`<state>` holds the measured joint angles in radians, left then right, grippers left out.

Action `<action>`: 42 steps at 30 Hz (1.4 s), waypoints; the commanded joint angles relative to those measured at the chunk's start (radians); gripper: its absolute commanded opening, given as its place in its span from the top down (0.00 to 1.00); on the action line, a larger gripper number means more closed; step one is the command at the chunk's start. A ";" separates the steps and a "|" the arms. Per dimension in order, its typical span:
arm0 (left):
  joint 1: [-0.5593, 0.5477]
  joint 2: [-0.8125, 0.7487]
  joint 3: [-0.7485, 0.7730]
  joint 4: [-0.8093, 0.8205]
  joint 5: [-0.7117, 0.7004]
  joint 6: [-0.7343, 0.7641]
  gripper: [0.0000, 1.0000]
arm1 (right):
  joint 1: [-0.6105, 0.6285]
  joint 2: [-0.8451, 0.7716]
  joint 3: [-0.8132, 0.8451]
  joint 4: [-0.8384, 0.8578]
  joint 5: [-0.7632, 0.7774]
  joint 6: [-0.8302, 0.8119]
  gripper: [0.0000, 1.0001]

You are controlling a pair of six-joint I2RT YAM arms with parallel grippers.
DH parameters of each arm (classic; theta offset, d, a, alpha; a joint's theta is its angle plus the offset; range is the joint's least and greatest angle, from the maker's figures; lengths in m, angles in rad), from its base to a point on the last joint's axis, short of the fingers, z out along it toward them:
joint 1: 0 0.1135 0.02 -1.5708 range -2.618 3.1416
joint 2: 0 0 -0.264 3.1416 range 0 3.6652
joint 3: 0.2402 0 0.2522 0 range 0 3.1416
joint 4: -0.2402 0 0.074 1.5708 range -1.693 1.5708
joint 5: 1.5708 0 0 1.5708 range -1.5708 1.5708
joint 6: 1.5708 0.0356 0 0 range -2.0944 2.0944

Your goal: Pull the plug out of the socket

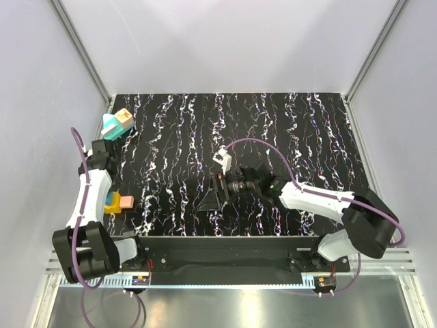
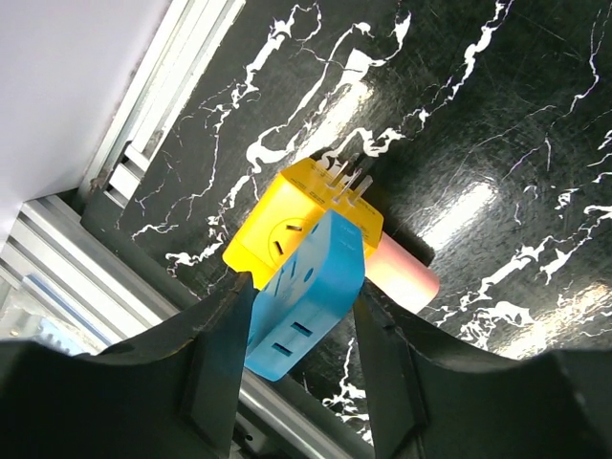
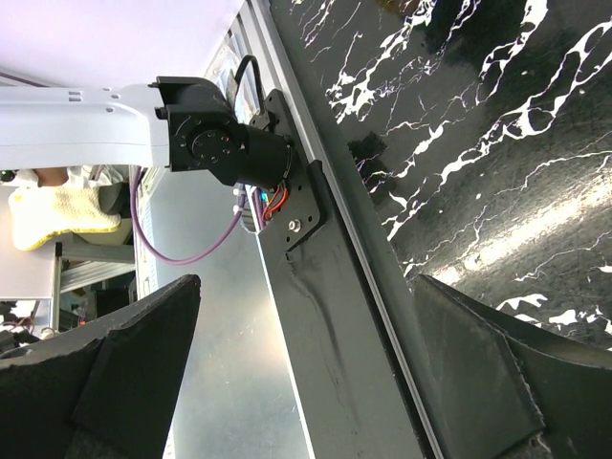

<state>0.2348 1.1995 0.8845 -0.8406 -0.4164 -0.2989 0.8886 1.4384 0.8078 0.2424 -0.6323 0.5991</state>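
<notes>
The teal socket (image 1: 111,128) lies at the table's far left corner, with the tan plug (image 1: 123,117) standing on it. Neither shows in the wrist views. My left gripper (image 2: 301,287) is well nearer along the left edge, down over a cluster of small blocks. Its fingers (image 2: 215,363) press both sides of a bright-blue block (image 2: 311,273). That block leans against a yellow block (image 2: 277,220) and a salmon block (image 2: 406,275). My right gripper (image 1: 213,193) hangs open over the table's middle near edge, holding nothing.
The block cluster (image 1: 117,202) sits at the near left beside my left arm. The white piece mid-table is part of my right gripper's wrist. The right wrist view looks over the table's front rail (image 3: 335,287) toward the left arm's base (image 3: 206,143).
</notes>
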 commanded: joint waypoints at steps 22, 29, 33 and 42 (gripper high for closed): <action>0.009 -0.081 0.064 0.021 0.263 0.030 0.82 | -0.014 0.062 0.001 0.087 -0.014 0.027 0.00; 0.009 -0.083 0.065 0.015 0.412 -0.015 0.90 | -0.013 0.146 0.016 0.120 -0.009 0.059 0.00; -0.024 -0.071 0.057 0.011 0.521 -0.062 0.93 | -0.013 0.185 0.016 0.138 -0.006 0.074 0.00; -0.405 -0.149 0.041 0.011 0.352 -0.209 0.87 | -0.013 0.203 -0.015 0.138 0.028 0.080 0.00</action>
<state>-0.0532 1.1076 0.8970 -0.8448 -0.0051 -0.4213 0.8825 1.6489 0.7990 0.3325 -0.6262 0.6754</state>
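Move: The blue piece stands upright practically between the left gripper's half-open pads, its middle about 1 cm below the hand point. Under it is the yellow socket, some 4 cm down and 1 cm back; the pink block joined to the socket's right side lies about 5 cm to the hand's right, 1 cm back and 4 cm down. From the right gripper, the pink block is some 27 cm left, 1 cm ahead and 11 cm below; the blue piece about 31 cm left, 2 cm ahead and 7 cm below. Close the left gripper on the sides of the blue piece, easing slightly right, and pinch it. Then raise it about 2 cm and swing it, ever faster, some 14 cm right and a little forward, towards the right gripper, turning the fingers to point straighter down and some 20 degrees clockwise. Meanwhile lower the open right gripper about 6.5 cm, tipping it slightly down. ##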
